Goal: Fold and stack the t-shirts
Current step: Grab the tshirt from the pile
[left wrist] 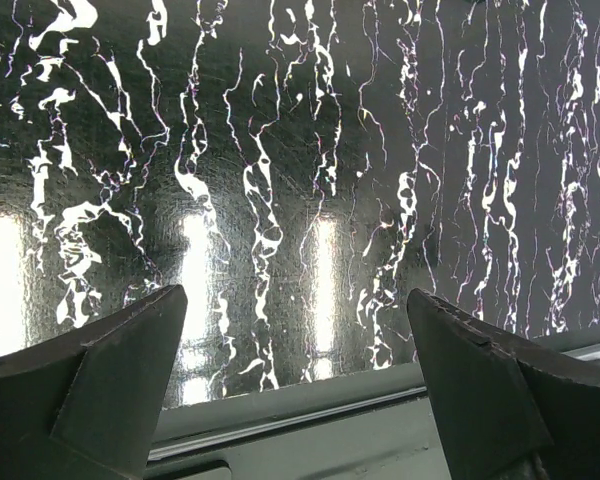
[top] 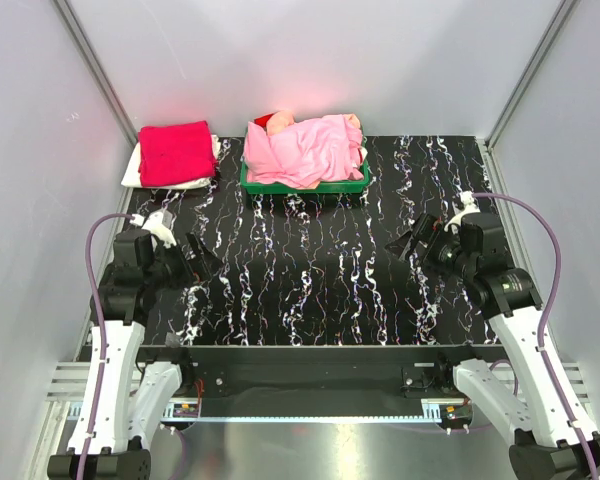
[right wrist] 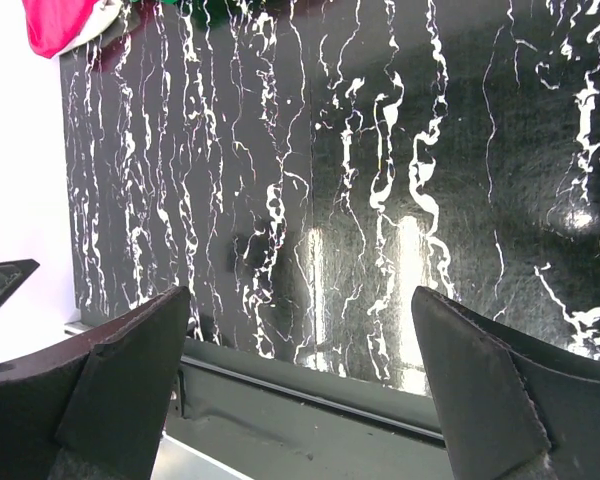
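A crimson t-shirt (top: 176,152) lies folded on top of a white one (top: 133,170) at the table's back left. Its red corner (right wrist: 55,22) also shows at the top left of the right wrist view. A crumpled pile of pink and peach t-shirts (top: 308,148) fills the green tray (top: 302,186) at the back centre, with a bit of red cloth (top: 264,119) behind. My left gripper (top: 202,252) hovers open over the table's near left, holding nothing. My right gripper (top: 408,243) is open over the near right, also with nothing in it. Both wrist views show wide-apart jaws (left wrist: 295,300) (right wrist: 300,300) above bare tabletop.
The black marbled tabletop (top: 310,280) runs between the arms. White walls enclose the cell at the left, back and right. A metal rail (top: 310,352) runs along the near edge.
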You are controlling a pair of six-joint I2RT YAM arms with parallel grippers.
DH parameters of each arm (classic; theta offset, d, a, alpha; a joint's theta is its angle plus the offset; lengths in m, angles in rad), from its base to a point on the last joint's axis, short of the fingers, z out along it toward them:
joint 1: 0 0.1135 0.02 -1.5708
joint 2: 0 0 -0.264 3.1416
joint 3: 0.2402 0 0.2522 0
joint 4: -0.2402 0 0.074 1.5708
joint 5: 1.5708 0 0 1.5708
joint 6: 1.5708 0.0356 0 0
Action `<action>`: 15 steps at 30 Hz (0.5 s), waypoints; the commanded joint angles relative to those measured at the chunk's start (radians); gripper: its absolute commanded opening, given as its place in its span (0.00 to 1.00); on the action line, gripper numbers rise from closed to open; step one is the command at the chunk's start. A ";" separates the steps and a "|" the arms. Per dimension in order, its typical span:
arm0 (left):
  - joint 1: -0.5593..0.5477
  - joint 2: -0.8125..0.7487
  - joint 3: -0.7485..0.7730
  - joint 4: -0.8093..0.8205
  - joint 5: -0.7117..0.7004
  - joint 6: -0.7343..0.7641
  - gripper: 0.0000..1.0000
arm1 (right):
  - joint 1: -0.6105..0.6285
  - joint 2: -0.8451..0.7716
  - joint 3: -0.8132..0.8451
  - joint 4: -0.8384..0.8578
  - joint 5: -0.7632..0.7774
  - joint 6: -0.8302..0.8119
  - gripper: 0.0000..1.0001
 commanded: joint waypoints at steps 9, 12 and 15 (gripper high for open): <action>0.000 -0.027 0.005 0.043 0.028 0.014 0.99 | 0.008 0.255 0.164 0.161 -0.125 -0.032 1.00; 0.000 -0.033 0.005 0.042 0.020 0.010 0.99 | 0.043 0.417 0.291 0.159 -0.076 -0.062 1.00; 0.001 -0.041 0.005 0.043 0.022 0.010 0.99 | 0.082 0.606 0.490 0.133 -0.009 -0.101 1.00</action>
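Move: The pink t-shirt on the pile lies about 28 cm ahead of the right hand, some 20 cm to its left and roughly 13 cm below. The green bin under it is centred about 27 cm ahead and 20 cm left. The red folded stack stands about 32 cm farther left of the t-shirt, level with it in reach. From the left hand the t-shirt is some 30 cm ahead, 23 cm to the right and a little lower. Towards the pink t-shirt in the green bin the empty right hand sets off, slowly and then fast, reaching forward about 9 cm and around 5 cm left over the bare table while climbing slightly. It turns some 5 to 10 degrees counter-clockwise on the way, fingers staying wide open and touching nothing. ##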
